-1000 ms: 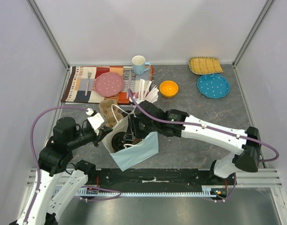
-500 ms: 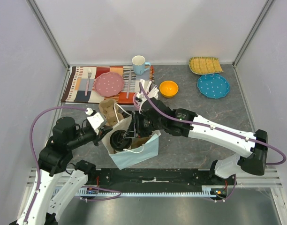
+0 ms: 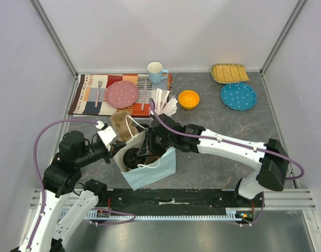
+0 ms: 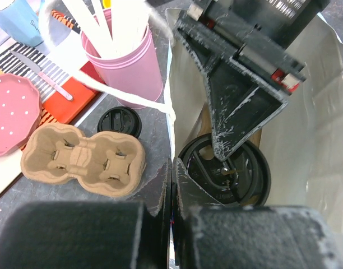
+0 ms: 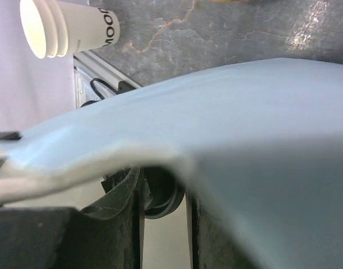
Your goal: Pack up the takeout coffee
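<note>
The takeout coffee stands upright inside the light-blue paper bag; only its round black lid shows. My left gripper is shut on the bag's near rim, holding the mouth apart. In the top view it sits at the bag's left corner. My right gripper reaches down into the bag from the back right. One of its fingers points at the lid. Its jaws stand partly open with the lid beyond the tips and something clamped. The bag wall hides most of that view.
Left of the bag lie a cardboard cup carrier and a spare black lid. Behind them stands a pink cup of wooden sticks. Further back are a placemat with a pink plate, a blue mug, an orange bowl and a blue plate.
My right gripper lifted up and back out of the bag mouth, then came down into it again. The coffee moved up and down with it; the left gripper stayed put.
</note>
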You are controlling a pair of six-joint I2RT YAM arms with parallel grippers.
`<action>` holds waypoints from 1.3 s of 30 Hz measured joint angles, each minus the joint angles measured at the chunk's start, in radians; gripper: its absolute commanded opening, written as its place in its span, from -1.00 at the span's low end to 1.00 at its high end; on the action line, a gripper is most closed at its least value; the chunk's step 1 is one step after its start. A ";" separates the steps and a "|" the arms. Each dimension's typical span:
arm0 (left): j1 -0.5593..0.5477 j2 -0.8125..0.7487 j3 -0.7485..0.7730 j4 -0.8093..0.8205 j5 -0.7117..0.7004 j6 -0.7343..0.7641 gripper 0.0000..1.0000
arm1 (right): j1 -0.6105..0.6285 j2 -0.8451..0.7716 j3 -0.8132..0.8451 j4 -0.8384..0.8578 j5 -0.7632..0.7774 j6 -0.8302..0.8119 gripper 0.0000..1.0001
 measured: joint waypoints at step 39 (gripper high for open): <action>0.000 0.005 -0.006 0.000 0.000 0.001 -0.95 | 0.016 0.098 0.133 -0.216 0.053 -0.134 0.96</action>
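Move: The cup carrier standing in the bag is the goal for the lidded cup held by the right gripper: its slot lies roughly 13 cm below that hand, some 4 cm left and 2 cm back. Down on the table outside the bag, the spare lid is about 14 cm ahead and level sideways, the loose carrier some 16 cm ahead and 9 cm left. From the left hand, the slot is about 7 cm right, 5 cm back and 17 cm down. Lower the right gripper about 4 cm into the bag, keeping its hold by the cup's lid end, and tip the fingers some 10 degrees more steeply down as the cup sinks towards the carrier. Then spread the fingers almost fully to let go of the cup, easing the hand about 1 cm up and a little to the right. Hold the left gripper still, shut on the bag's rim. ##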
